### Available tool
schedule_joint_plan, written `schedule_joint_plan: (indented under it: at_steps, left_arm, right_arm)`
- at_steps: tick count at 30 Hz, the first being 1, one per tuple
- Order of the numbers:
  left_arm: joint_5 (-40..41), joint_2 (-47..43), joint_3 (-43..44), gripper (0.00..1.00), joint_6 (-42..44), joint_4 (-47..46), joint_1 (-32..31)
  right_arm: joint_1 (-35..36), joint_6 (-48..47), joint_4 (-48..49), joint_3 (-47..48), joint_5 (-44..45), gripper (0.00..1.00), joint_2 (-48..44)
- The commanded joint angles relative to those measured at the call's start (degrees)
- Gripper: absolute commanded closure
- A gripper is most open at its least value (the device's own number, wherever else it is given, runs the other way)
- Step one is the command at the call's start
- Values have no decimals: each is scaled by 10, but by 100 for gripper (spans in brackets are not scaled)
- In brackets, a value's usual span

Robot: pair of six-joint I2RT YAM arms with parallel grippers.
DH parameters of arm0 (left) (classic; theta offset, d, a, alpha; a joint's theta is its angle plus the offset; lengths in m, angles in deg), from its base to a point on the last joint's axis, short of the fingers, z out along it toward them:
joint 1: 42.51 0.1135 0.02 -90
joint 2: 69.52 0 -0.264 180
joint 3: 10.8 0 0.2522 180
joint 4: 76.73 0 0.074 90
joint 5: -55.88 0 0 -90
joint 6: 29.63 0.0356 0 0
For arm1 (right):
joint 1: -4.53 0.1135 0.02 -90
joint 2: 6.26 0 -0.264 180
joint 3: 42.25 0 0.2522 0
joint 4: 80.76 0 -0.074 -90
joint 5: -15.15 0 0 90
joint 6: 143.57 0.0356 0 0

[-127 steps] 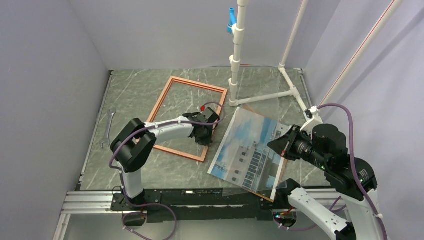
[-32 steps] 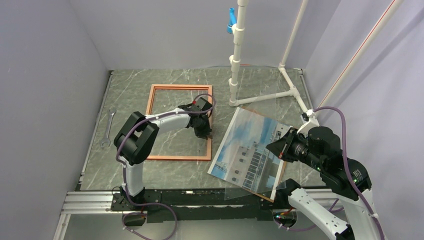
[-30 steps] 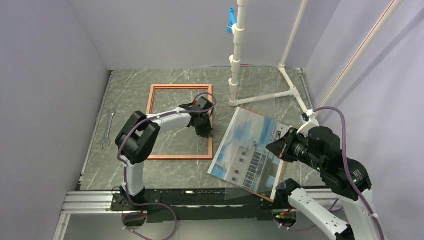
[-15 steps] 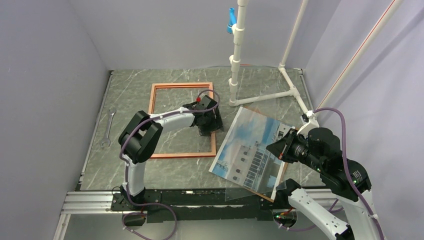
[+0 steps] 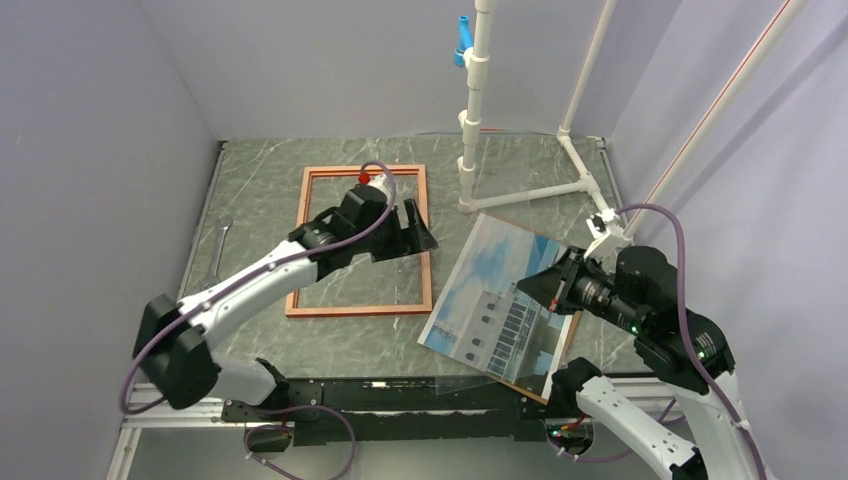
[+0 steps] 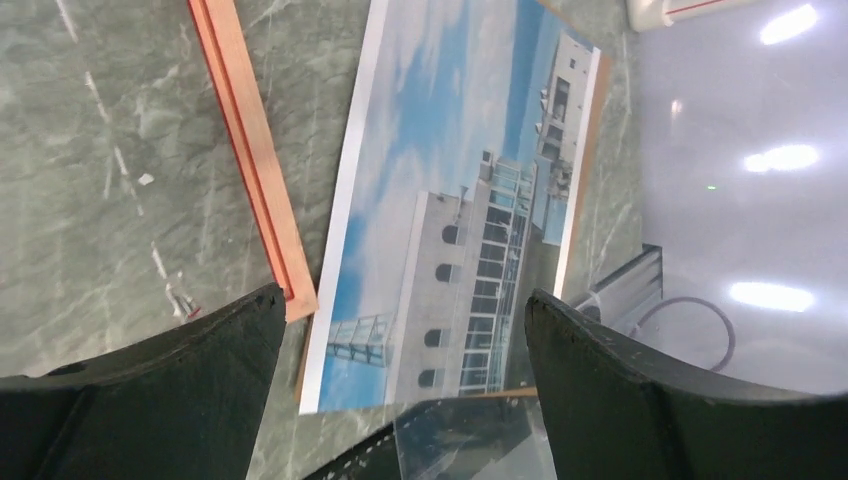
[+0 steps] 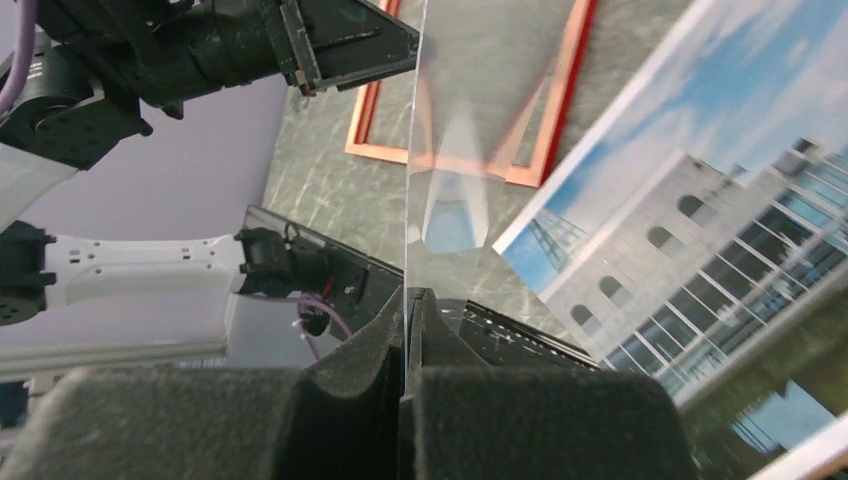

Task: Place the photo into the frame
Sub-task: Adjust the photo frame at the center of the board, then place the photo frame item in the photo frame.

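The frame point(image 5: 360, 311), thin and orange-brown, lies flat on the marble table at centre left; one edge also shows in the left wrist view point(image 6: 250, 160). My left gripper point(image 5: 418, 228) hovers open above the frame's right side, nothing between its fingers point(image 6: 400, 330). The photo point(image 5: 490, 300), a white building against blue sky, lies face up to the right of the frame point(image 6: 470, 200) point(image 7: 700, 200). My right gripper point(image 5: 540, 282) is shut on the edge of a clear pane point(image 7: 450, 200), held tilted above the photo point(image 7: 408, 300).
A brown backing board point(image 5: 562, 350) lies under the photo, its edge showing point(image 6: 595, 130). A white pipe stand point(image 5: 470, 120) rises at the back centre with legs spreading right. A wrench point(image 5: 222, 235) lies at the left, partly behind the left arm. A metal rail point(image 5: 180, 400) lines the table's near edge.
My left gripper has opened, let go of the frame's right rail and lifted back. The frame lies squared to the table. The right gripper with the pane has shifted slightly left.
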Motion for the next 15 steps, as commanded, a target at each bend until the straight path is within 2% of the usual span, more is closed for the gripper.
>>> schedule_joint_plan:
  at_steps: [1,9,15]
  left_arm:
    - [21,-69,-17,9,49,96,10]
    - [54,-221,-94,11,17,170,59]
    - [215,-298,-24,11,31,330,63]
  right_arm:
    - [0,-37,136,-6,-114,100,42]
    - [0,-65,254,15,-251,100,191]
    - [1,-46,359,22,-254,100,268]
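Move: Beneath the left hand's open fingers, some 17 cm down, lies the frame, its middle about 9 cm ahead and 11 cm to the left; the photo is roughly 19 cm to that hand's right and 4 cm nearer the base. From the right hand, which still holds the clear sheet, the frame's middle is about 24 cm ahead, 30 cm left and 29 cm down; the photo's is 10 cm ahead, 1 cm left and 30 cm down. Carrying the clear sheet in shut fingers, the right hand sweeps about 10 cm left and some 7 cm forward, high over the photo and towards the frame, turning some 20 degrees counter-clockwise while keeping nearly level. The left hand clears away, fingers staying open, going about 13 cm left and 5 cm back from the frame's right bar, rolling its left side up slightly. ##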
